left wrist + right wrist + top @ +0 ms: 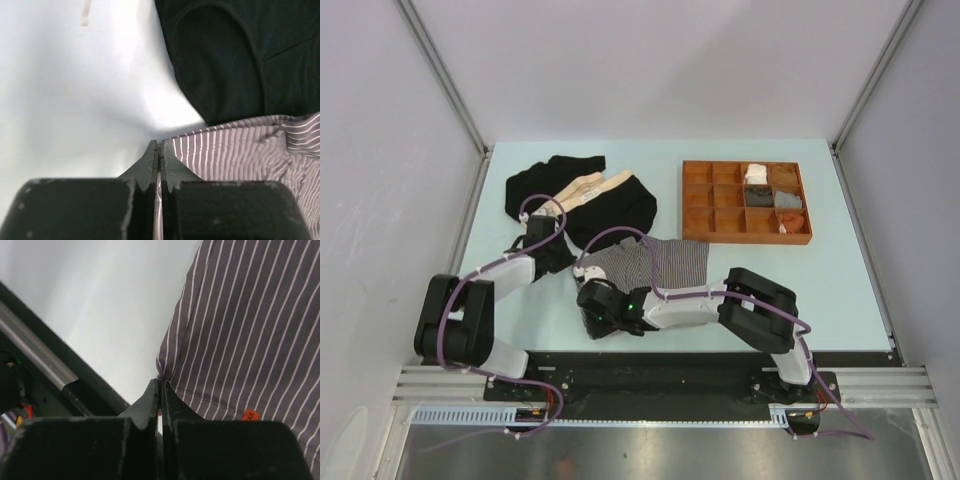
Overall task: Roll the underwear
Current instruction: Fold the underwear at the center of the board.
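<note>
The grey pin-striped boxer short lies spread on the table in front of the arms. My left gripper is at its far left corner, and in the left wrist view the left gripper is shut with striped cloth pinched between the fingers. My right gripper is at the near left corner. In the right wrist view the right gripper is shut on the boxer's hem, close to the orange tag. Black briefs with beige waistbands lie heaped behind.
A brown compartmented tray stands at the back right, with small rolled items in its right cells. The black rail at the table's near edge runs just beside the right gripper. The black briefs lie right behind the boxer's far edge.
</note>
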You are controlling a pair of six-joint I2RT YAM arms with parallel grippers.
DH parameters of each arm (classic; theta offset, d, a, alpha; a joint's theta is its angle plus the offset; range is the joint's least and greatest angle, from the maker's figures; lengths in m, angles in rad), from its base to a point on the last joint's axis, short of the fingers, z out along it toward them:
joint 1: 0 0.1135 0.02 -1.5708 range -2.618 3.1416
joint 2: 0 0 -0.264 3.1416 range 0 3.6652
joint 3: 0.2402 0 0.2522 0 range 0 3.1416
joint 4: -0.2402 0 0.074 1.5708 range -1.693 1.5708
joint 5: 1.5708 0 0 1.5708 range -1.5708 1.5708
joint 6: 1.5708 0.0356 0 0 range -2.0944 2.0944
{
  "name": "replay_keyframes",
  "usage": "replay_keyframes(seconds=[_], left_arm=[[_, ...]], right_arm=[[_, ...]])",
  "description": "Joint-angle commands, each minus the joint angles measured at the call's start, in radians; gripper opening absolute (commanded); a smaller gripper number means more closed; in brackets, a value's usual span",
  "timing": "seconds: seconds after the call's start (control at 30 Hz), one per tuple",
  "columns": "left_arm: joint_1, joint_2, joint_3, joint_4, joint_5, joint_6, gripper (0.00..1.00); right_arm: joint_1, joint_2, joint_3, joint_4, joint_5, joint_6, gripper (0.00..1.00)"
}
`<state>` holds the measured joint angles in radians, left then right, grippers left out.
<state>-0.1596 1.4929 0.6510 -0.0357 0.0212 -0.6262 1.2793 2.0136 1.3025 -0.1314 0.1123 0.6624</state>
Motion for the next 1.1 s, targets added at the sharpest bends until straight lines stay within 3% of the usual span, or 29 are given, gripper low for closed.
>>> replay_keyframes(seconds=[0.0, 0.17, 0.4, 0.53, 0.8, 1.07], left_arm=[[-0.005, -0.188, -0.001, -0.110, -0.087, 0.023, 0.00], [-0.021, -0.278, 0.001, -0.181, -0.106, 0.042, 0.00], [-0.154, -0.246, 0.126, -0.245, -0.150, 0.051, 0.01], [-0.250, -0.178, 0.232, -0.251, -0.153, 0.037, 0.00], [-0.451, 0.116, 0.485, -0.248, -0.159, 0.023, 0.00], [-0.534, 0.300, 0.657, -0.251, -0.165, 0.013, 0.00]], right_arm=[[0.017, -0.059, -0.009, 0.075, -0.100, -0.011, 0.00], [0.006, -0.122, -0.042, 0.102, -0.135, 0.035, 0.00], [-0.073, -0.280, -0.166, 0.115, -0.184, 0.123, 0.00], [-0.120, -0.387, -0.264, 0.116, -0.195, 0.164, 0.00], [-0.231, -0.568, -0.459, -0.013, -0.114, 0.204, 0.00], [-0.363, -0.762, -0.592, -0.181, -0.007, 0.194, 0.00]])
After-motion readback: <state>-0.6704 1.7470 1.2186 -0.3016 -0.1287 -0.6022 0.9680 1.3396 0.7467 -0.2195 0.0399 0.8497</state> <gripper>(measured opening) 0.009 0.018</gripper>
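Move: At the striped underwear's two left corners, both shut hands hold the cloth near the table. Its middle lies about 17 cm right and 6 cm back of the left hand; black underwear lies 13 cm ahead and 10 cm right of that hand, the wooden box 16 cm ahead and 43 cm right. From the right hand the middle is 12 cm ahead and 13 cm right, the orange label 3 cm ahead and 7 cm right. Lifting the left edge together, both hands keep their pinch and draw back a couple of centimetres, the left rising sooner and reaching about 10 cm. They then sweep some 20 cm right over the cloth towards its right edge, easing a little forward and turning about 25 degrees clockwise, and begin to sink with the edge still held. ##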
